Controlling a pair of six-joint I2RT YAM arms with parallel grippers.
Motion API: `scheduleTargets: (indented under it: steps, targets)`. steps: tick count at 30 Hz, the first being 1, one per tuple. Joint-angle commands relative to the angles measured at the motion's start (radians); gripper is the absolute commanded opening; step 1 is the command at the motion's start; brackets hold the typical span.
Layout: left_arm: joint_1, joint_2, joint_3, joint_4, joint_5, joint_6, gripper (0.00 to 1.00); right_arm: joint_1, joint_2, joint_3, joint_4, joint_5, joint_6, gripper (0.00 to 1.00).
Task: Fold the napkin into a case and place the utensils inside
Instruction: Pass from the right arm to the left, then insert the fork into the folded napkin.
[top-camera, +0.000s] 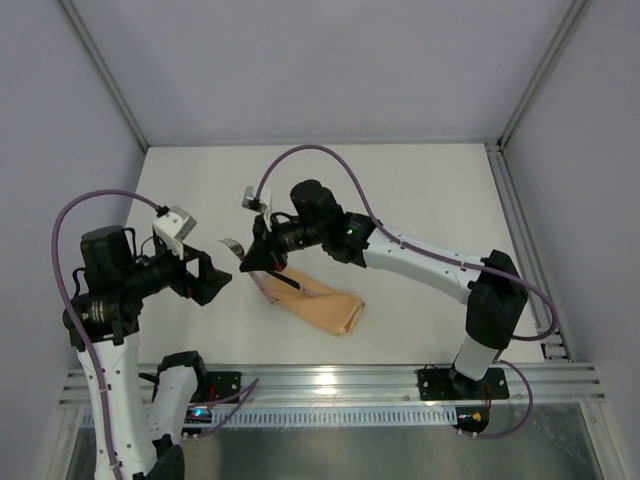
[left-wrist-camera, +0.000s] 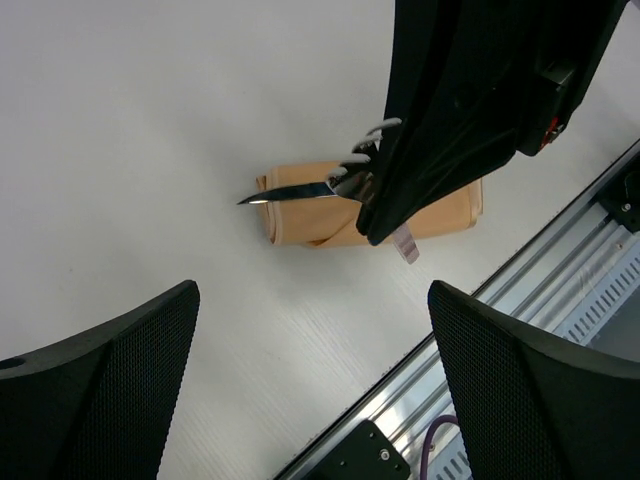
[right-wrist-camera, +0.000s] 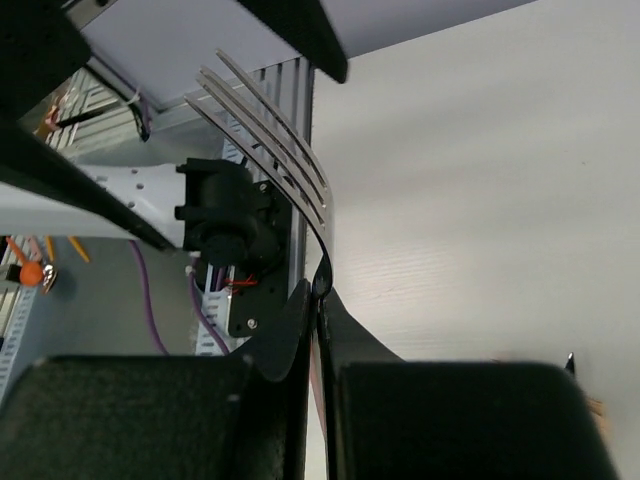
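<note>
The peach-orange napkin (top-camera: 325, 307) lies folded as a narrow case (left-wrist-camera: 440, 213) on the table. A knife blade (left-wrist-camera: 287, 194) sticks out of its left end. My right gripper (top-camera: 256, 262) hovers over that end, shut on a metal fork (right-wrist-camera: 280, 150) at its neck; the tines (top-camera: 232, 244) point left and a pale pink handle tip (left-wrist-camera: 405, 243) shows below the fingers. My left gripper (top-camera: 215, 277) is just left of the fork, its jaws wide open and empty.
An aluminium rail (top-camera: 330, 378) runs along the table's near edge, close in front of the case. Grey walls enclose the white table (top-camera: 400, 190) at the back and on both sides. Purple cables loop over both arms.
</note>
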Motion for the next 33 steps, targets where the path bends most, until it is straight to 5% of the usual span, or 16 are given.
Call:
scheduleTargets:
  steps: [1,9,15,19,21,23,25,33]
  targets:
    - [0.0,0.016,0.019,-0.008,0.034,0.024,0.97,0.001,-0.049,-0.005,-0.032,-0.128,-0.081,0.03]
    - [-0.002,0.008,0.004,0.085,0.218,-0.068,0.76,0.049,0.002,0.079,-0.056,-0.159,-0.097,0.03]
    - [-0.002,0.007,-0.044,0.122,0.187,-0.11,0.42,0.066,0.037,0.133,-0.074,-0.17,-0.098,0.03]
    - [-0.002,0.008,-0.062,0.131,0.122,-0.116,0.0,0.07,0.045,0.144,-0.081,-0.136,-0.094,0.03]
    - [0.0,-0.002,-0.073,0.156,0.034,-0.166,0.0,0.069,0.035,0.135,-0.085,-0.045,-0.074,0.07]
    - [0.0,-0.016,-0.103,0.208,-0.114,-0.22,0.0,0.072,0.022,0.115,-0.1,0.216,-0.036,0.37]
    - [0.0,-0.016,-0.142,0.236,-0.171,-0.264,0.0,0.077,-0.024,0.072,-0.07,0.4,-0.016,0.46]
    - [0.0,0.083,-0.145,0.289,-0.121,-0.323,0.0,0.159,-0.043,-0.019,0.021,0.646,-0.046,0.5]
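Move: The fork's head, held out by the right gripper, is roughly 5 cm ahead of the open left gripper and 6 cm to its right, about level. Far below on the table, some 28 cm down, the knife lies about 8 cm ahead and 14 cm right of the left gripper, the napkin 4 cm ahead and 21 cm right. From the right gripper, the left gripper is about 9 cm left and 3 cm back. Draw the right gripper back about 5 cm, bringing the fork's head to the left gripper; edge the left gripper right and slightly up and shut it on the tines. Then open the right fingers halfway off the handle, swinging them forward some 6 cm, down and clockwise, while the left carries the fork forward, left and down. ##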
